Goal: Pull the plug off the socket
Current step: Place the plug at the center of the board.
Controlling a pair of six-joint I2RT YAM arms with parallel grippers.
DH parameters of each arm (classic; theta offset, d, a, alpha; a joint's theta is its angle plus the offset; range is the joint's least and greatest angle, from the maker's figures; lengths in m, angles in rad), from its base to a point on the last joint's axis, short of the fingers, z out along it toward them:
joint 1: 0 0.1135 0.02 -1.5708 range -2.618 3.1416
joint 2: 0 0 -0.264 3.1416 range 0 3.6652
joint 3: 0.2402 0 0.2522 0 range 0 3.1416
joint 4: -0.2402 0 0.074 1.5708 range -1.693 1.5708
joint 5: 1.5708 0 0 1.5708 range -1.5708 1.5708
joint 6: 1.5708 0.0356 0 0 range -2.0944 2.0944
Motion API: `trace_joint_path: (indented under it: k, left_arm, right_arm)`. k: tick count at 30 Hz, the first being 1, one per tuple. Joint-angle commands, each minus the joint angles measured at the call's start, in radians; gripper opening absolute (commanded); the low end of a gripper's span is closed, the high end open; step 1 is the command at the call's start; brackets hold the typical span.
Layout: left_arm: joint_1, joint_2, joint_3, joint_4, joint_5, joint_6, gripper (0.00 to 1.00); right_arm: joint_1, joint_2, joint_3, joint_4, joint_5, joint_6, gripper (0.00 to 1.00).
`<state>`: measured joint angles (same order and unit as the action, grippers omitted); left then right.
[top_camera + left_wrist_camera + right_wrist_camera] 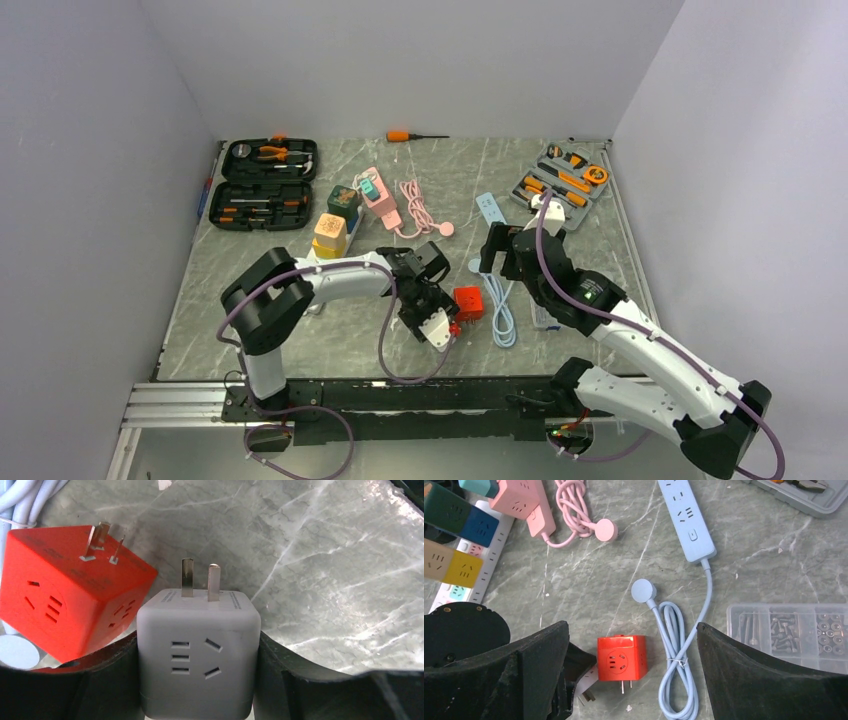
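Note:
My left gripper point(198, 680) is shut on a pale grey cube plug point(198, 650), its two flat prongs pointing away from the wrist and free in the air. The red cube socket point(60, 595) lies on the marble table just right of it, apart from the plug, with its own prongs bare. From above, the plug point(436, 327) sits in the left gripper point(437, 330) beside the red socket point(468, 302). My right gripper point(632, 630) hangs open above the red socket point(621, 657), touching nothing; the held plug point(585, 685) shows by its left finger.
A blue power strip point(686, 515) and its coiled cable point(674, 645) lie right of the socket, next to a clear screw box point(789, 635). A pink strip point(378, 195), a white strip with coloured cubes point(335, 225), a black tool case point(265, 185) and a grey tool tray point(560, 185) line the back.

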<state>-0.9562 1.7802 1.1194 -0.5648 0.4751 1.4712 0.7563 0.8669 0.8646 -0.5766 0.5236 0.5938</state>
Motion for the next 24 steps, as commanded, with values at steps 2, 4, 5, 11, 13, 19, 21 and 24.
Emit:
trace_joint_path:
  k: [2,4,5,11,13,19,21,24]
  left_arm:
    - [-0.007,0.08,0.073,-0.01,-0.015,0.014,0.0]
    - [-0.009,0.114,0.102,-0.009,-0.01,0.014,0.0]
    - [-0.012,0.126,0.118,-0.013,0.0,0.015,0.0]
    - [-0.074,0.196,0.221,-0.016,0.045,-0.109,0.0]
    - [-0.09,0.213,0.237,0.008,0.051,-0.171,0.0]
    - [-0.11,0.273,0.35,-0.029,0.058,-0.435,0.14]
    - [-0.117,0.255,0.329,-0.018,0.066,-0.481,0.26]
    - [-0.127,0.236,0.306,-0.002,0.06,-0.55,0.46]
  right_arm:
    - [-0.02,-0.016,-0.001,0.011,0.001,-0.025,1.0]
    - [-0.027,-0.023,-0.008,0.027,-0.011,-0.03,1.0]
    - [-0.032,-0.024,-0.009,0.03,-0.014,-0.032,1.0]
    - [-0.052,-0.009,-0.004,0.029,-0.018,-0.042,1.0]
    - [-0.067,-0.006,-0.007,0.025,-0.015,-0.042,1.0]
    - [-0.112,0.004,-0.007,0.028,-0.068,-0.044,1.0]
    - [-0.122,0.007,-0.011,0.031,-0.082,-0.046,1.0]
    - [-0.133,0.014,-0.012,0.032,-0.094,-0.044,1.0]
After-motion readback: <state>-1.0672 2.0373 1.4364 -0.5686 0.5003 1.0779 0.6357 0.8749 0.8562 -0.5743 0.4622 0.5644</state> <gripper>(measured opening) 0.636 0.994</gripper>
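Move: Right beside the white plug that the left hand still holds just above the table, the red plug stands about 6 cm to the right and 2 cm ahead, roughly level in height. The blue cord coil lies some 12 cm to that hand's right and about 1 cm ahead; the round blue plug head is about 8 cm right and 9 cm ahead. From the right hand, the red plug is roughly 19 cm below, 4 cm left and 3 cm back. Sweeping low over the table to its right by about 8 cm, the left hand keeps its grip on the white plug and pushes the red plug's left side along towards the blue cord coil. Its path bows slightly forward, then curves back, with the wrist turning some 15 degrees, partly counter-clockwise. The open, empty right hand eases about 2 cm right, high above. ##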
